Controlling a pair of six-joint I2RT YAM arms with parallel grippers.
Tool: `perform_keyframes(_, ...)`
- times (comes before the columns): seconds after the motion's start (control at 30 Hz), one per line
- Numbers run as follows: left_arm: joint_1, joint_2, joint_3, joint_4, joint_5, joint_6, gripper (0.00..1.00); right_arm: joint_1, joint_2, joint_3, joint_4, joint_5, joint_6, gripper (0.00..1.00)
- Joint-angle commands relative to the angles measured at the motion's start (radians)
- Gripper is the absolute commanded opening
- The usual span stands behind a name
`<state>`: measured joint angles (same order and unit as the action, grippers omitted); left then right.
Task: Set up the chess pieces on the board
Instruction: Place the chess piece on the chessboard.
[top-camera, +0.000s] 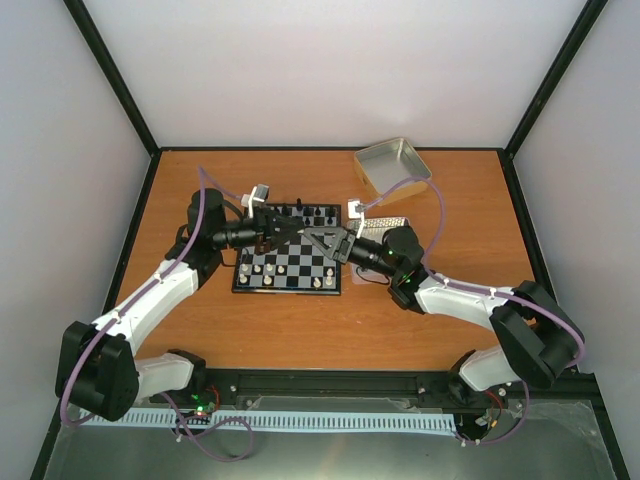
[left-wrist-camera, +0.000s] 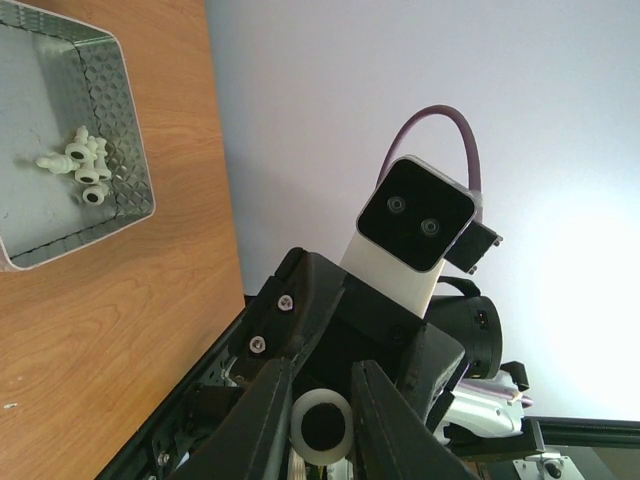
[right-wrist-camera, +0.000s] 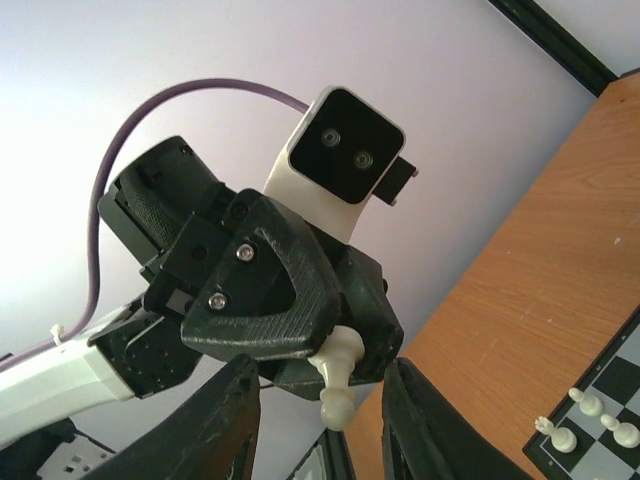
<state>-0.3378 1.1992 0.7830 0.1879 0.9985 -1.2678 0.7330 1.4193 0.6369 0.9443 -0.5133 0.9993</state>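
The board lies mid-table, with a few cream-white chess pieces along its near row and others at its corner. Both grippers meet nose to nose above the board's right half. My left gripper is shut on a white pawn: its round base faces the left wrist camera and its head pokes out toward the right gripper. My right gripper is open, its fingers standing either side of the pawn without touching it.
Black pieces line the board's far row. A patterned metal tin right of the board holds a few loose white pieces. A second tin sits at the back right. Booth walls close in three sides.
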Motion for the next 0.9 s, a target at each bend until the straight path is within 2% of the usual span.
perform_keyframes(0.0,-0.002,-0.008,-0.002,0.043,0.01,-0.013,0.11,0.018,0.01,0.016,0.004,-0.03,-0.011,0.33)
perform_keyframes(0.27,-0.002,-0.004,-0.01,0.045,0.009,-0.007,0.11,0.024,0.018,0.025,0.016,-0.008,0.0,0.15)
perform_keyframes(0.37,-0.001,-0.005,-0.011,0.036,0.006,0.003,0.11,0.023,0.016,0.026,-0.005,0.013,0.001,0.11)
perform_keyframes(0.53,-0.001,-0.028,-0.005,-0.041,-0.051,0.09,0.22,0.023,-0.023,0.014,-0.09,0.083,-0.032,0.04)
perform_keyframes(0.63,0.001,-0.042,0.006,-0.141,-0.101,0.189,0.3,0.023,-0.066,0.022,-0.238,0.136,-0.094,0.03)
perform_keyframes(0.77,0.012,-0.041,0.032,-0.275,-0.19,0.332,0.49,0.023,-0.095,0.095,-0.506,0.188,-0.196,0.03)
perform_keyframes(0.83,0.018,-0.054,0.054,-0.367,-0.3,0.424,0.57,0.023,-0.074,0.174,-0.705,0.21,-0.273,0.03)
perform_keyframes(0.87,0.02,-0.067,0.062,-0.426,-0.412,0.465,0.6,0.025,-0.043,0.236,-0.841,0.226,-0.316,0.03)
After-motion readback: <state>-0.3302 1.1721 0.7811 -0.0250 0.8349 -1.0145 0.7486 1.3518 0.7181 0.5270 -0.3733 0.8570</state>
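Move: The chess piece, gripped by the left fingers, lies about 2 cm to the right of the left hand and some 2 cm to the left of the right hand, level with both. Counted from the right hand, the chessboard's middle is roughly 8 cm ahead, 4 cm to the left and 26 cm below; the tray of white pieces is about 18 cm to the right, 5 cm ahead and 25 cm below. Right fingers close on the chess piece; left ones open and free it; both hands sink about 3 cm. ##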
